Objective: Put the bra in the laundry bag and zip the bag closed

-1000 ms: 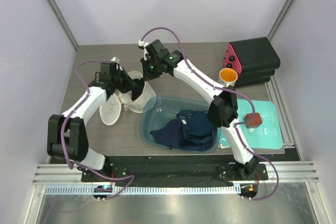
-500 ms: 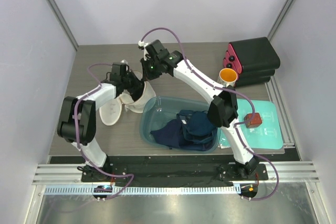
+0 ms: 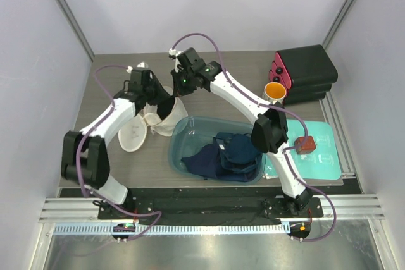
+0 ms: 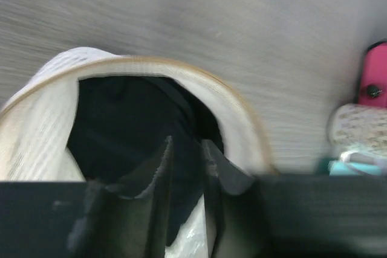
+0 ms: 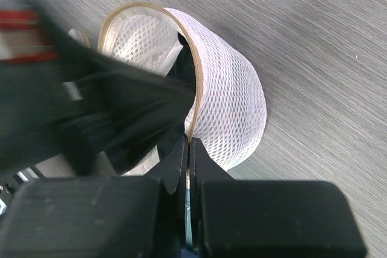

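Observation:
The laundry bag (image 3: 166,120), cream-white mesh with a tan rim, stands open at the table's left middle, and one flat round face (image 3: 133,136) lies beside it. The black bra (image 4: 121,113) sits inside the opening. My left gripper (image 4: 187,144) reaches into the bag's mouth. Its fingers stand a little apart, with black fabric in the gap. My right gripper (image 5: 188,144) is shut on the bag's tan rim (image 5: 192,98) and holds the mouth up. From above, both grippers (image 3: 169,98) meet over the bag. The left wrist view is blurred.
Just right of the bag, a teal tub (image 3: 179,132) holds a heap of navy clothes (image 3: 228,155). Further right lie a flat teal pouch (image 3: 319,153) with a red-brown block (image 3: 305,145), an orange cup (image 3: 274,90) and a black case (image 3: 309,71).
The left arm's elbow swung in and then back out while its wrist stayed at the bag's mouth. The left fingers have parted slightly. The right arm has not moved.

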You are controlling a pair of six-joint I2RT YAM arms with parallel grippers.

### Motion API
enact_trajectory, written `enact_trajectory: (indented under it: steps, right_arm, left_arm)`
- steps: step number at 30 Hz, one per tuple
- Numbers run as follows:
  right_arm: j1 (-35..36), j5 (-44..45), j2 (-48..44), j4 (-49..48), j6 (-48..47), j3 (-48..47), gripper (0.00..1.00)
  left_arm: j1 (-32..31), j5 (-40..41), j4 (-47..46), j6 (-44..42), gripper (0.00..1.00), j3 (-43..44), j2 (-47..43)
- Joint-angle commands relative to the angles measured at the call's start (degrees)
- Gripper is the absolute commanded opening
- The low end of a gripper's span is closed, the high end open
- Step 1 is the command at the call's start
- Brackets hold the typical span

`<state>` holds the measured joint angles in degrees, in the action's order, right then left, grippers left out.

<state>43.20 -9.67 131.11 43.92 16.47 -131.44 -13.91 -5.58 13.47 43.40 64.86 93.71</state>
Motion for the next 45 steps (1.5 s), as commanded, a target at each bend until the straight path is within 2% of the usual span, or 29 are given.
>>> enact_trajectory:
  steps: [1, 5, 6, 10, 12, 19, 27, 32, 36, 40, 43, 44, 45]
  right_arm:
    - [-0.40, -1.40, -4.02, -3.14, 0.49, 0.30, 0.01]
    - [-0.49, -1.75, -4.37, -3.67, 0.76, 0.92, 0.01]
    - [-0.40, -2.02, -4.63, -3.67, 0.76, 1.09, 0.01]
    - [-0.40, -2.89, -5.95, -4.46, 1.55, 2.41, 0.01]
    - [-0.40, -2.90, -6.48, -5.25, 1.90, 3.37, 0.01]
    - [-0.40, -2.99, -8.41, -5.95, 4.97, 2.85, 0.01]
    - [-0.13, -5.18, -8.06, -7.18, 9.98, 0.92, 0.01]
    - [0.48, -3.43, -10.52, -7.18, 11.30, 1.18, 0.01]
    - [0.39, -0.53, -12.54, -7.80, 9.90, 2.67, 0.01]
    - [-0.75, -2.62, -10.62, -7.89, 10.25, 3.99, 0.01]
    - [-0.84, -1.59, -9.91, -8.68, 9.81, 5.92, 0.01]
    - [-0.92, -1.49, -9.82, -9.20, 9.72, 6.36, 0.01]
    - [-1.01, -1.66, -9.65, -9.55, 9.72, 7.24, 0.01]
  left_arm:
    - [0.02, 7.60, 7.00, -3.58, 0.31, 1.15, -12.47]
    - [0.46, 5.77, 6.21, -3.50, 0.33, -1.75, -17.24]
    - [0.64, 1.93, 5.26, -3.15, 0.32, -2.19, -17.33]
    - [1.43, -6.79, -0.88, -0.07, 0.27, -3.60, -12.70]
    - [1.34, -11.52, -3.88, 2.04, 0.21, -4.13, -10.05]
    - [1.26, -19.01, -14.86, 7.39, 0.16, -4.83, 0.06]
    - [1.08, -20.70, -26.04, 13.29, 0.15, -7.12, 9.72]
    - [1.61, -12.98, -20.70, 10.49, 0.14, -4.92, 11.41]
    - [1.61, -9.37, -15.24, 7.23, 0.15, -3.86, 7.37]
    - [1.69, -6.73, -7.27, 3.72, 0.23, -3.34, -0.18]
    - [1.61, -3.66, -3.03, 0.73, 0.37, -4.56, -8.09]
    - [1.61, -2.86, -0.67, 0.20, 0.48, -5.09, -12.46]
    - [1.61, -2.16, 0.58, -0.15, 0.53, -5.62, -14.41]
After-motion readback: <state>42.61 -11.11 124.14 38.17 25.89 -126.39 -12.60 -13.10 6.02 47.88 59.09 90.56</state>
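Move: The bra lies bunched in the open laundry bag about 7 cm below the left hand and perhaps 1 cm back from it; the middle of the bag is some 5 cm back of that hand. The white disc lies about 13 cm back and 12 cm left of the left hand, the bin about 18 cm back and 17 cm right. From the right hand, still pinching the bag's rim, the bra is roughly 3 cm left, 2 cm back and 8 cm down. Up about 11 cm, drawing slightly back, goes the left hand, then it plunges some 16 cm down and to the right into the bag's mouth towards the bra, rolling its left side down about 20 degrees; it rises again some 6 cm and eases its fingers wider. The right hand keeps its pinch on the rim and, partway through, raises it about 5 cm. ##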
